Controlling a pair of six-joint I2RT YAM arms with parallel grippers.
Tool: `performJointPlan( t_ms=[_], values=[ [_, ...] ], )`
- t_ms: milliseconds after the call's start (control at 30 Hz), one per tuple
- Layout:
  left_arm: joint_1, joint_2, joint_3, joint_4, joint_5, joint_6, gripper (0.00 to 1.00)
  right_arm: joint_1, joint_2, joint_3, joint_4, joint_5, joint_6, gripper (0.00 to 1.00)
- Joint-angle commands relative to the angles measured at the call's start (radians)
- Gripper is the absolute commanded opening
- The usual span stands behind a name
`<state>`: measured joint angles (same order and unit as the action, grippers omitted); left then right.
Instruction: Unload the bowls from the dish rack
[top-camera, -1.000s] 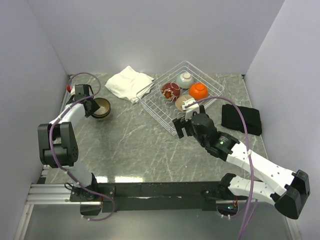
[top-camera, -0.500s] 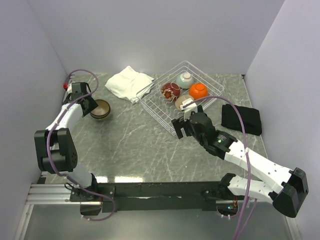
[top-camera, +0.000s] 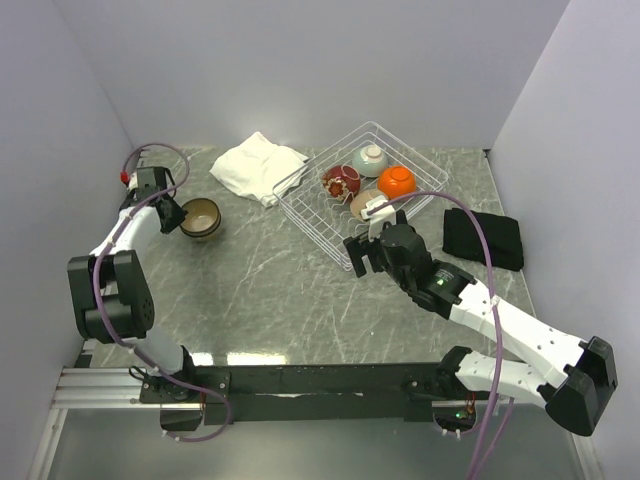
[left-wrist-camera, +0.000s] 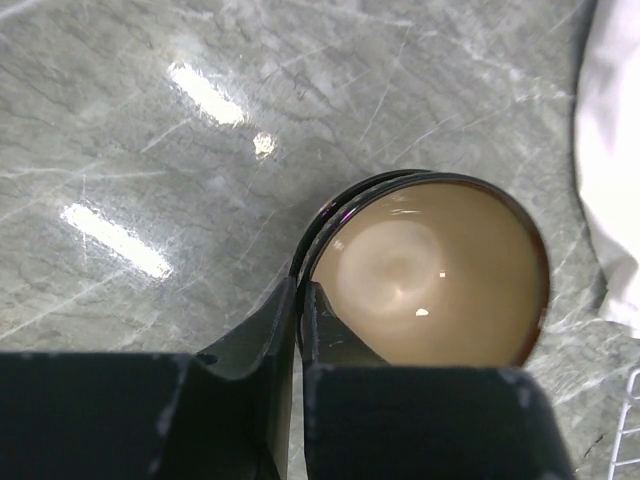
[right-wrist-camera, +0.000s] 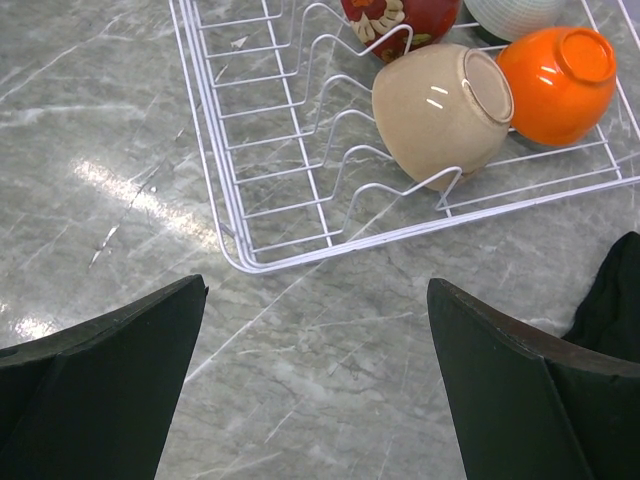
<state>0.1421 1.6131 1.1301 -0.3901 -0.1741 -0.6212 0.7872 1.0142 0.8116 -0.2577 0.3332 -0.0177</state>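
Observation:
A brown bowl stands upright on the marble table at the left, outside the rack. My left gripper is shut, its tips right at that bowl's near rim; it pinches the rim between its fingers. The white wire dish rack holds a beige bowl, an orange bowl, a red patterned bowl and a pale green bowl. My right gripper hangs open over bare table just in front of the rack's near corner.
A folded white cloth lies behind the brown bowl, left of the rack. A black cloth lies to the right of the rack. Grey walls close in the left, back and right.
My left gripper stayed at the brown bowl's rim and closed its jaws. The bowl stayed on the table. The right arm barely moved.

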Motion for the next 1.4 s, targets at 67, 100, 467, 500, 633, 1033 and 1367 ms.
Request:
performJointPlan(
  t_ms=[67, 100, 467, 500, 633, 1033, 1367],
  values=[
    [0.016, 0.028, 0.008, 0.002, 0.051, -0.014, 0.09, -0.006, -0.034, 0.006, 0.0, 0.026, 0.015, 1.0],
    [0.014, 0.022, 0.01, -0.001, 0.053, -0.014, 0.09, -0.006, -0.034, 0.008, -0.003, 0.027, 0.015, 1.0],
    [0.016, -0.119, 0.005, -0.04, 0.042, -0.012, 0.57, -0.049, 0.033, 0.083, -0.012, 0.073, -0.042, 1.0],
    [0.014, -0.136, -0.006, -0.035, 0.062, -0.012, 0.59, -0.055, 0.044, 0.102, -0.012, 0.073, -0.048, 1.0],
    [0.004, -0.234, -0.079, -0.012, 0.107, -0.008, 0.76, -0.106, 0.109, 0.172, -0.015, 0.073, -0.06, 1.0],
    [-0.172, -0.527, -0.282, 0.0, 0.07, 0.093, 0.99, -0.25, 0.49, 0.403, -0.034, 0.017, -0.166, 1.0],
    [-0.254, -0.616, -0.415, 0.08, 0.054, 0.138, 0.99, -0.276, 0.722, 0.561, -0.144, -0.01, -0.301, 1.0]
  ],
)
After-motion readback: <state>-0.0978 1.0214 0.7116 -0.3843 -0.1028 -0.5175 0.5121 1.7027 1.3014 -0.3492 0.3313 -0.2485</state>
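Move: Some 20 cm ahead of the right hand, 3 cm to its right and about 12 cm below it, the tan bowl stands upside down in the dish rack. The orange bowl is roughly 8 cm beyond it and 7 cm to its right, the red bowl 8 cm beyond and 8 cm to its left. Close by the left hand, the stacked bowls are centred about 5 cm right, 2 cm ahead and 3 cm lower; the white towel is 17 cm ahead and 18 cm right of that hand. Reaching forward about 15 cm over the rack's near side, the right hand rises slightly, then dips to 6 cm below its start, tipping its wide-open fingers down towards the tan bowl. The left sinks 1 cm with the top bowl's rim still between its fingers, opens fully, lifts clear, and swings back and right some 10 cm each, turning 20 degrees clockwise. ##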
